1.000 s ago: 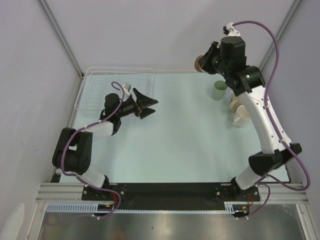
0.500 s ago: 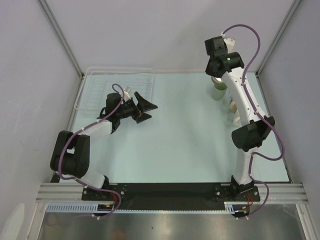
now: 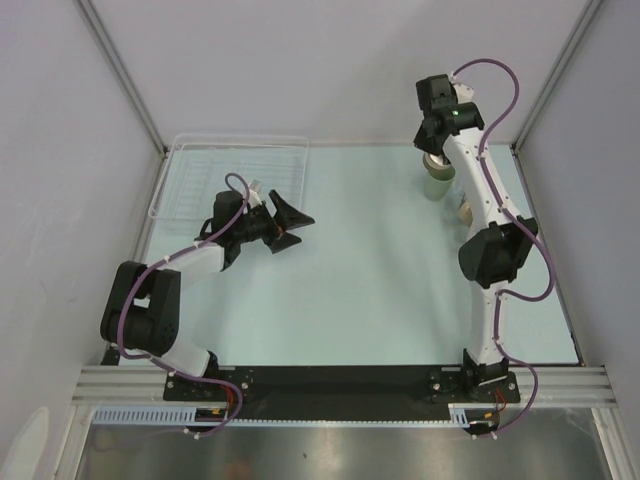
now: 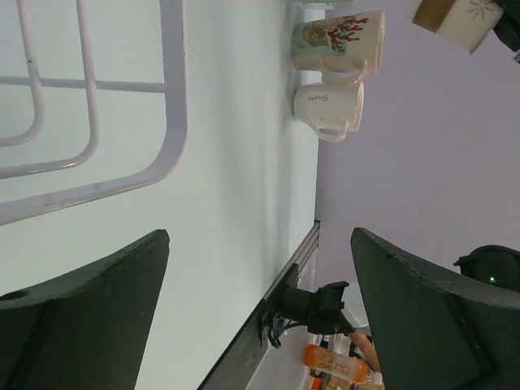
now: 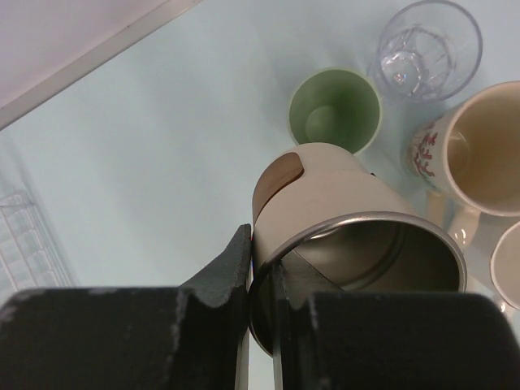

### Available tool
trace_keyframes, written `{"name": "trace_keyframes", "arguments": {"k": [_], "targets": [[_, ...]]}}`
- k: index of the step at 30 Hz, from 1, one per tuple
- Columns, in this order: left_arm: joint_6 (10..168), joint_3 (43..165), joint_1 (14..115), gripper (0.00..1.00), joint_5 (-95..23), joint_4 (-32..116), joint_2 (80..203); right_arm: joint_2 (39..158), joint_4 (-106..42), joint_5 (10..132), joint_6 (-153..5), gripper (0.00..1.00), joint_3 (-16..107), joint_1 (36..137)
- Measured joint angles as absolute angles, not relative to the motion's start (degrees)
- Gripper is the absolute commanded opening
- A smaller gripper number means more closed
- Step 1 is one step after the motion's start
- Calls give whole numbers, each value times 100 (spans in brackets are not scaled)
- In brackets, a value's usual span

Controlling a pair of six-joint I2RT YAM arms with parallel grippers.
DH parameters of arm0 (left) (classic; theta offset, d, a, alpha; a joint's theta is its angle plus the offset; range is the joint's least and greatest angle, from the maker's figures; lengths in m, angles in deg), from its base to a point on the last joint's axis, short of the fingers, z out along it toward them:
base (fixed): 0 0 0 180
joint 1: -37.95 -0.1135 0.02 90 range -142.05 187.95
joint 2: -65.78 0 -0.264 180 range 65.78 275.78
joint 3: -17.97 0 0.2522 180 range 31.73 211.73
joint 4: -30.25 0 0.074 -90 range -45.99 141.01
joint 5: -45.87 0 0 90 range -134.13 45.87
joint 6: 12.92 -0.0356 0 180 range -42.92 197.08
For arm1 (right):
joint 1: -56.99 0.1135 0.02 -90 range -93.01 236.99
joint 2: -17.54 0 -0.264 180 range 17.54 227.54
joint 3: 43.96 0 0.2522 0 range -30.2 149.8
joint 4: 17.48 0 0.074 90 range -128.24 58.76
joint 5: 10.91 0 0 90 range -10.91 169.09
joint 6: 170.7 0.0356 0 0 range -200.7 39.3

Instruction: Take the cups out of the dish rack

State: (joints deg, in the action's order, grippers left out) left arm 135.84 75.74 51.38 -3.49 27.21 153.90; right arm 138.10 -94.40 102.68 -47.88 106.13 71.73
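Note:
My right gripper (image 5: 264, 253) is shut on the wall of a beige-and-brown cup (image 5: 341, 203) with a metal rim, one finger inside and one outside. It hangs over the far right of the table, just above the pale green cup (image 5: 335, 110) (image 3: 438, 184). Beside that stand a clear glass (image 5: 428, 50), a beige mug (image 5: 479, 150) with a red pattern and a white cup (image 5: 509, 264). The dish rack (image 3: 230, 172) lies at the far left and looks bare of cups. My left gripper (image 3: 295, 228) (image 4: 260, 313) hovers open just right of the rack, holding nothing.
Both mugs (image 4: 335, 42) (image 4: 327, 106) appear side by side in the left wrist view, beyond a rack bar (image 4: 172, 97). Grey walls close in the table at the back and both sides. The right arm's elbow (image 3: 492, 255) rises over the right side.
The right arm has straightened and carried the held cup from the far edge to just above the green cup. The left gripper has shifted slightly and stayed open.

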Motion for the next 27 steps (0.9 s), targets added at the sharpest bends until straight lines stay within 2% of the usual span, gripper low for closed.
{"name": "trace_keyframes", "arguments": {"k": [16,22,27], "targets": [[13481,7576,5171,98,-375,2763,15407,14518,-9219,10043,-4684,0,10740,6721],[13466,7576,5265,98,-397,2833,15473,13709,-8893,10082,-4732,0,8972,7184],[13503,7576,5420,98,-471,2883,15591,13079,-8782,10039,-4723,0,8051,7514]]}}
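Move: The brown-and-white cup, already pinched in the right hand, is bound for the bare table just short of the green cup, seemingly about 5 cm back, 1 cm left and 25 cm below that hand. The green cup stands some 8 cm ahead, 6 cm right and 22 cm below; the coral mug about 2 cm ahead and 15 cm right, with the clear glass 9 cm ahead and 13 cm right. From the left hand the bare spot is roughly 10 cm ahead, 31 cm right, 14 cm below. Still pinching the brown-and-white cup by its wall near the rim, the right hand first sinks about 5 cm while edging forward and right towards the green cup, then swings back about 8 cm and left 5 cm, sinking further to the near side of the green cup. The fingers tip down by some 10 degrees. The empty left hand drifts a couple of centimetres down and right, still wide open. ##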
